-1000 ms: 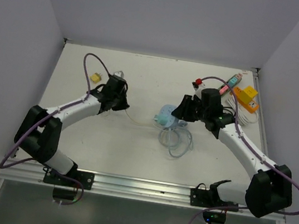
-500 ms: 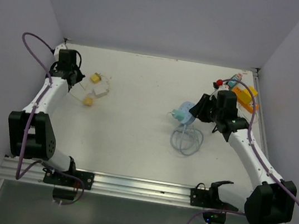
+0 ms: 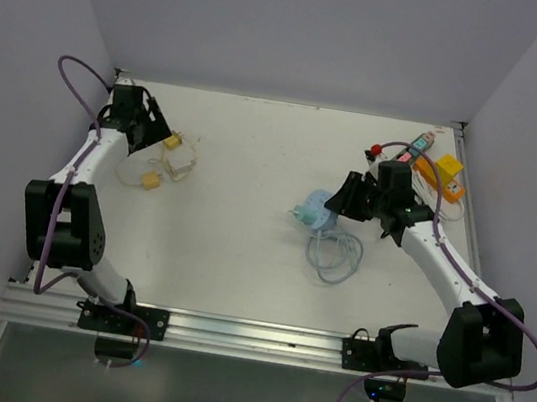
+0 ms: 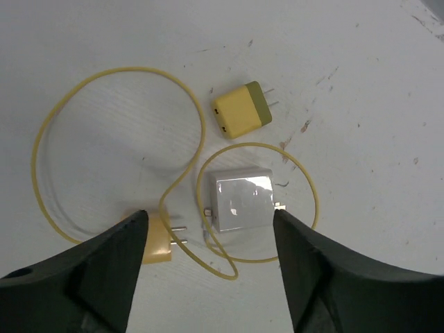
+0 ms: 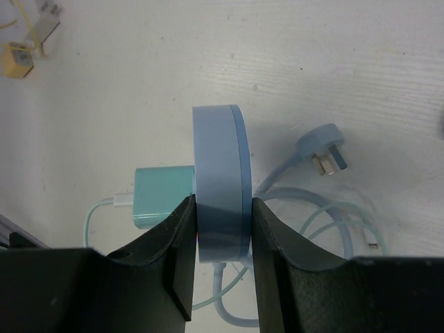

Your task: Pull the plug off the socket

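Observation:
The round blue socket (image 5: 218, 159) is held up off the table with my right gripper (image 5: 222, 208) shut on its rim; in the top view it is right of the table's middle (image 3: 315, 211). A teal charger (image 5: 161, 196) sits plugged into its left face. The yellow plug (image 4: 158, 239), with two bare pins showing, lies on the table at the far left (image 3: 150, 180) with its yellow cable (image 4: 111, 71) looped round it. My left gripper (image 4: 209, 218) hangs open above it, holding nothing.
A white cube adapter (image 4: 243, 199) and a yellow charger (image 4: 241, 110) lie beside the yellow plug. The socket's pale blue cable (image 3: 336, 255) coils toward the front, ending in a blue plug (image 5: 322, 148). An orange block (image 3: 444, 174) and small items sit at the back right.
My left arm swung from the table's middle to the far left with the yellow plug, then opened and left it lying there. The right gripper kept the socket, shifting slightly.

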Robot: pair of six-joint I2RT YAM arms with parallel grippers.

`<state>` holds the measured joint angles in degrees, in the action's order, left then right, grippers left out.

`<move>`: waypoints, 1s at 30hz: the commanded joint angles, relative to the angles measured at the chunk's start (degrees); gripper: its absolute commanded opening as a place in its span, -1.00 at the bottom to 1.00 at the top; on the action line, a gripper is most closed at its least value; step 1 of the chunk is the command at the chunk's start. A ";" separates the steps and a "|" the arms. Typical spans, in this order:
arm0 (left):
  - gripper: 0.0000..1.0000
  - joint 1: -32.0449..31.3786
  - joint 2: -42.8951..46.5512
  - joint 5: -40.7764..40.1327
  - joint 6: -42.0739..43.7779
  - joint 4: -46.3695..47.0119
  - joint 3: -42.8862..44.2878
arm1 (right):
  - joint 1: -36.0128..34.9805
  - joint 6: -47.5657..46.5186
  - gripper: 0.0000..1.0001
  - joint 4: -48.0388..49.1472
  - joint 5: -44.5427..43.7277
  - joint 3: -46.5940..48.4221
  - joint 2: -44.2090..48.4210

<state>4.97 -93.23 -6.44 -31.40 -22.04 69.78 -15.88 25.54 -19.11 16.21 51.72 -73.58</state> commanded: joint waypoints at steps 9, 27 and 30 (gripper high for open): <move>0.99 -0.31 13.77 11.44 2.57 -3.80 -6.31 | -8.11 0.91 -1.00 8.12 2.25 2.94 -5.78; 0.97 -27.54 15.81 30.68 -3.94 3.92 -15.73 | -16.37 0.74 -1.00 14.45 2.07 8.30 -15.71; 0.94 -29.93 13.44 32.01 -2.10 5.78 -15.38 | -17.43 0.30 -1.00 15.07 2.25 8.57 -15.98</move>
<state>-22.59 -77.45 21.17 -34.37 -21.26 53.82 -32.14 25.63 -8.97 17.28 56.90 -89.78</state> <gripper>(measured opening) 0.978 0.350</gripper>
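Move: From the left hand, the teal plug sits about 40 cm to the right, 13 cm back and a little lower, on the round socket, whose middle is some 43 cm right and 11 cm back. On the table roughly 10 cm below, the white adapter is about 4 cm right and 2 cm back, the orange adapter 9 cm back and 3 cm left. From the right hand, which holds the socket's rim, the plug is about 7 cm left and 3 cm back, slightly lower. Up and back off the dropped adapters by about 4 cm, then in a fast sweep some 25 cm to the right and 14 cm back in all, sinking again, the empty left hand heads for the teal plug, turning clockwise about 45 degrees and spreading its fingers fully. The right hand, still pinching the socket's rim, carries it leftward and somewhat down to meet it, turning slightly counter-clockwise. ##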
